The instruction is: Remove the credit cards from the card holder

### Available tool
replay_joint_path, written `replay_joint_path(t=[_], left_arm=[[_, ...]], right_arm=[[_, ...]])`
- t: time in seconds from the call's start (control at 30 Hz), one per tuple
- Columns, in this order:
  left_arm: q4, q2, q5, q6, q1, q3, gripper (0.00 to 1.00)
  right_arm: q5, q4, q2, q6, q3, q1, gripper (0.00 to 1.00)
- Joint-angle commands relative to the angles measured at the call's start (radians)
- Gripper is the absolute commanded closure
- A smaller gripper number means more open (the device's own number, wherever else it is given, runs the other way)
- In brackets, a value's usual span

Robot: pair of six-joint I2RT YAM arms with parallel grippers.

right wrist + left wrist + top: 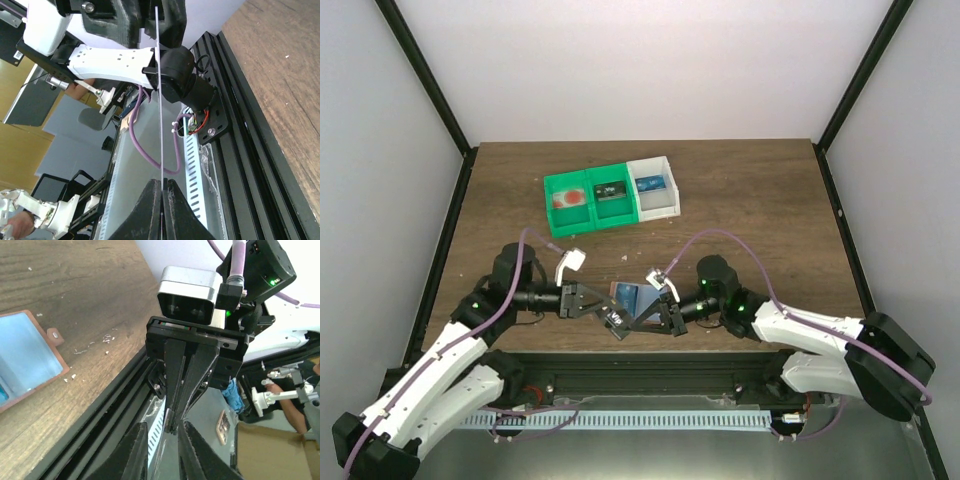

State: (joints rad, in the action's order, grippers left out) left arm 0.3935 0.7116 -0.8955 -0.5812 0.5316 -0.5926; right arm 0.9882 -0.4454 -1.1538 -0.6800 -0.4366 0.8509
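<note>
The card holder [625,296] lies open near the table's front edge, a salmon-pink wallet with a pale blue inner face [20,355] and a little side tab [54,335]. Just in front of it, both grippers meet tip to tip over the wooden table. My right gripper [162,182] is shut on one end of a thin credit card [160,125], seen edge-on; its colour cannot be told. The card's far end reaches between the fingers of my left gripper [165,435], which stand apart with a gap on each side. From above, the card [642,314] bridges the two grippers.
A green two-compartment bin [590,200] and a white bin [653,187] stand side by side at the back of the table, each compartment holding a small flat item. The black frame rail [100,415] runs along the table's near edge. Small crumbs [95,342] dot the wood.
</note>
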Motion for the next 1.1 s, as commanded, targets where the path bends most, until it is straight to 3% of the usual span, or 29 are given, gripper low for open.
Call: replay_joint_path(t=[0.0, 0.07, 0.2, 0.47, 0.67, 0.77, 0.97, 1.07], left_arm=[[0.079, -0.002, -0.023, 0.088, -0.002, -0.033, 0.87], [0.068, -0.001, -0.03, 0.083, -0.002, -0.03, 0.99], [0.049, -0.006, -0.027, 0.078, -0.002, -0.025, 1.0], [-0.021, 0.0, 0.008, 0.015, -0.002, -0.012, 1.0], [0.026, 0.003, 0.285, 0.005, -0.002, -0.066, 1.0], [-0.033, -0.005, 0.422, -0.047, -0.002, -0.052, 1.0], [-0.296, 0.013, 0.691, -0.24, -0.003, 0.078, 1.0], [-0.327, 0.076, 0.815, -0.269, -0.004, 0.064, 1.0]], right_arm=[[0.038, 0.017, 0.003, 0.02, -0.031, -0.006, 0.98], [0.031, 0.02, 0.006, 0.017, -0.028, -0.006, 0.98], [0.021, -0.009, 0.003, 0.0, -0.014, -0.006, 0.95], [-0.079, -0.059, 0.033, -0.06, 0.025, -0.006, 0.61], [-0.211, -0.01, 0.117, -0.045, 0.051, -0.006, 0.23], [-0.239, 0.028, 0.144, -0.019, 0.051, -0.006, 0.02], [-0.274, 0.073, 0.187, 0.009, 0.04, -0.006, 0.0], [-0.306, 0.079, 0.237, 0.023, 0.049, -0.006, 0.0]])
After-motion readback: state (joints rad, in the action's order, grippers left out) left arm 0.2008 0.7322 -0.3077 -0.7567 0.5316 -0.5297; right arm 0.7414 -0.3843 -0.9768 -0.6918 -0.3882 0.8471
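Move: The black credit card hangs between both grippers, its middle about 3 cm right of the left hand and 2 cm back, and roughly 3 cm left of the right hand and 2 cm ahead. From the left hand, the open card holder lies some 7 cm ahead and 7 cm to the right, about 16 cm below. The green and white tray stands some 37 cm ahead and 1 cm left, about 15 cm below. Shut the left fingers on the black card's free end while the right fingers still pinch the other end; then spread the right fingers wide, easing that hand about 2.5 cm forward and slightly right as it turns clockwise. Carry the card with the left gripper about 10 cm forward and some 4 cm left, towards the tray, swinging it roughly 35 degrees counter-clockwise. ##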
